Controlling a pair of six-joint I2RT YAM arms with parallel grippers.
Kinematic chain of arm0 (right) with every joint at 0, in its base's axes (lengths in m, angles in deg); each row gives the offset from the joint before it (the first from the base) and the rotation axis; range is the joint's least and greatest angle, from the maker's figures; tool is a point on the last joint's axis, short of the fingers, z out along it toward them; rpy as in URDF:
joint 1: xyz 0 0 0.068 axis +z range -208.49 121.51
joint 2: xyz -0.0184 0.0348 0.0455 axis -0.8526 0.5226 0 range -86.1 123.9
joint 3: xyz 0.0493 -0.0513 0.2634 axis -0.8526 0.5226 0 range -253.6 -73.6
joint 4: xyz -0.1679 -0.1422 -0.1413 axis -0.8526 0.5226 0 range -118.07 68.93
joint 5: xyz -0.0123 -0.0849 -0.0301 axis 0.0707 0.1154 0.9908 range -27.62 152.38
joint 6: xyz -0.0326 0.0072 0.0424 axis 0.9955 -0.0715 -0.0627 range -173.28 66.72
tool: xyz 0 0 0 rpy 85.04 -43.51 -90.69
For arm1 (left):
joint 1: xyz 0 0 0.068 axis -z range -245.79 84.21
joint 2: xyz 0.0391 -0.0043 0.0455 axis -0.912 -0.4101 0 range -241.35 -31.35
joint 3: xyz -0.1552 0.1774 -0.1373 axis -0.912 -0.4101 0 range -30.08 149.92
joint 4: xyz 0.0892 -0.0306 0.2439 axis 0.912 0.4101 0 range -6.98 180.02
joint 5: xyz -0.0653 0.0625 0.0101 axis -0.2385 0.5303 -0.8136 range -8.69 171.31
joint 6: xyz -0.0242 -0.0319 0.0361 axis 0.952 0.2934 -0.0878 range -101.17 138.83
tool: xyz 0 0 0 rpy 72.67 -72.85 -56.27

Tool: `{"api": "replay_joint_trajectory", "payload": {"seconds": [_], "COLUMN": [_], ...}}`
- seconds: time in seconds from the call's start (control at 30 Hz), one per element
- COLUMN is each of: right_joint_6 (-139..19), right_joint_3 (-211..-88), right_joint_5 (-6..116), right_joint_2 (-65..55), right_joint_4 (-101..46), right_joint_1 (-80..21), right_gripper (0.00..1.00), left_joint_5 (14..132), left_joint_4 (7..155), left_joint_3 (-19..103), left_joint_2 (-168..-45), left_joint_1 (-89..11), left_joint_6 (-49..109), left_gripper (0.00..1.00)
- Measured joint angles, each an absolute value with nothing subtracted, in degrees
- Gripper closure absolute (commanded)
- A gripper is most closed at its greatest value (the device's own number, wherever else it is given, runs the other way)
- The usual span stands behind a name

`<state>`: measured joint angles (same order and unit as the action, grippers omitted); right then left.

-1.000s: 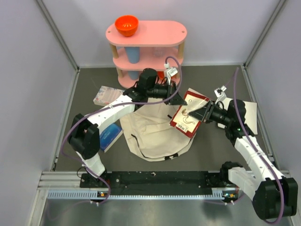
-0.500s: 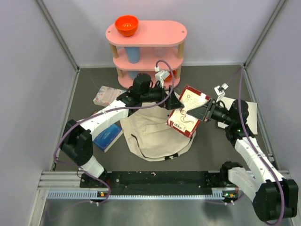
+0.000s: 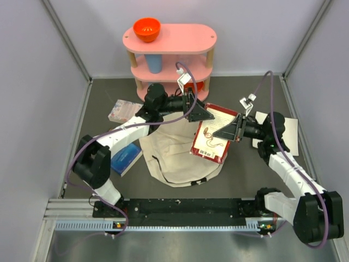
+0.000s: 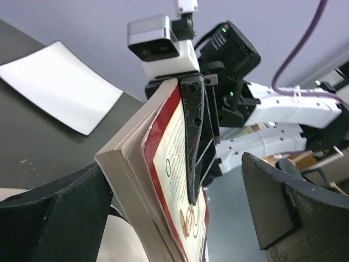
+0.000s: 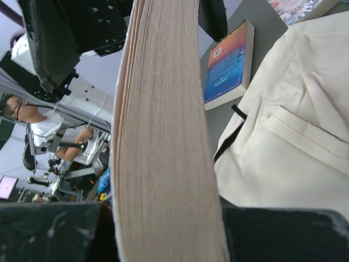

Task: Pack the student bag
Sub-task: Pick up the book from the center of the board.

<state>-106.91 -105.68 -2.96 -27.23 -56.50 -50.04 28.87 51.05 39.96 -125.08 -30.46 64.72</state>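
The cream student bag (image 3: pixel 177 158) lies flat in the middle of the table and also shows in the right wrist view (image 5: pixel 294 136). My right gripper (image 3: pixel 229 131) is shut on a red-covered book (image 3: pixel 210 139) and holds it tilted in the air over the bag's right side. In the right wrist view the book's page edge (image 5: pixel 163 136) fills the gap between my fingers (image 5: pixel 49 232). My left gripper (image 3: pixel 200 113) is open at the book's upper edge. In the left wrist view the book (image 4: pixel 163 180) stands between its spread fingers (image 4: pixel 286 207), nearer the left one.
A pink shelf (image 3: pixel 180 39) at the back holds an orange bowl (image 3: pixel 146 29) and a blue cup (image 3: pixel 154 64). A blue book (image 3: pixel 124 156) and a patterned pack (image 3: pixel 124 109) lie left of the bag. A flat white sheet (image 3: pixel 292 134) lies at the right.
My right gripper has carried the book left and tilted it steeper over the bag. My left gripper has swung round so its open jaws straddle the book's upper edge.
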Motion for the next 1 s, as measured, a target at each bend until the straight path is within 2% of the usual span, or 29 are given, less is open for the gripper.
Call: {"api": "replay_joint_trajectory", "payload": {"seconds": [0.27,0.33,0.37,0.43,0.5,0.53,0.63,0.7,0.73,0.8,0.83,0.87,0.93,1.0], "right_joint_6": [-104.0,-102.2,-101.3,-99.8,-97.4,-96.2,-92.0,-89.3,-88.2,-85.1,-84.2,-83.1,-81.9,-81.4], "right_joint_3": [-109.5,-110.9,-111.4,-112.1,-113.1,-113.6,-115.6,-117.0,-117.8,-119.6,-120.0,-120.8,-121.8,-122.3], "right_joint_5": [-7.6,-8.2,-8.4,-8.8,-9.0,-9.1,-9.7,-9.7,-9.7,-9.4,-9.1,-7.9,-3.7,1.7], "right_joint_2": [-25.5,-24.8,-24.4,-23.9,-23.4,-23.2,-22.2,-21.7,-21.4,-20.7,-20.4,-20.2,-19.9,-19.8], "right_joint_4": [-56.5,-54.8,-54.2,-52.4,-49.6,-47.9,-43.0,-40.2,-38.5,-34.6,-33.4,-31.2,-27.8,-25.4], "right_joint_1": [-47.9,-47.2,-46.9,-46.6,-46.5,-46.5,-46.5,-46.5,-46.5,-46.5,-46.5,-46.5,-46.3,-46.2], "right_gripper": [1.00,1.00,1.00,1.00,1.00,1.00,1.00,1.00,0.86,0.74,0.43,0.33,0.19,0.16], "left_joint_5": [20.4,19.4,19.1,18.5,18.1,18.0,17.9,18.1,18.2,18.7,19.1,19.9,22.6,27.2], "left_joint_4": [43.1,41.9,41.1,39.6,38.8,38.7,38.1,37.9,37.9,38.2,38.6,39.7,44.0,51.2], "left_joint_3": [39.7,38.8,38.5,38.1,38.1,38.0,38.0,38.0,38.0,37.9,37.9,37.8,37.3,36.5], "left_joint_2": [-129.4,-129.6,-129.6,-129.6,-129.6,-129.6,-129.6,-129.6,-129.6,-129.6,-129.5,-129.3,-128.4,-126.2], "left_joint_1": [-30.5,-30.5,-30.5,-30.5,-30.5,-30.5,-30.5,-30.6,-30.6,-30.8,-30.9,-30.9,-31.2,-31.4], "left_joint_6": [71.4,72.9,73.5,74.4,75.1,75.2,75.4,75.5,75.5,75.0,74.4,73.4,69.6,65.0], "left_gripper": [0.01,0.07,0.13,0.36,0.66,0.85,1.00,1.00,1.00,1.00,1.00,1.00,1.00,1.00]}}
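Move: The red-bordered book hangs in the air, already pinched from its right side by the right fingers, its middle about 3 cm left of the right hand, level in reach and height. From the open left hand, that middle lies some 5 cm back, 3 cm right and 3 cm lower. The cream bag lies about 28 cm below the left hand, its middle roughly 6 cm left and 2 cm back. On the board there, the blue book is about 27 cm left and 6 cm back. The left fingers close from wide open and pinch the book's left side, after the hand has eased back about 2.5 cm and slightly down. Still holding, the right hand brings the book some 1.5 cm left and a little back, turning about 10 degrees counter-clockwise; then its fingers open and let go as it shifts forward, turning back clockwise. The left hand also swings forward again and sinks, keeping its grip. ##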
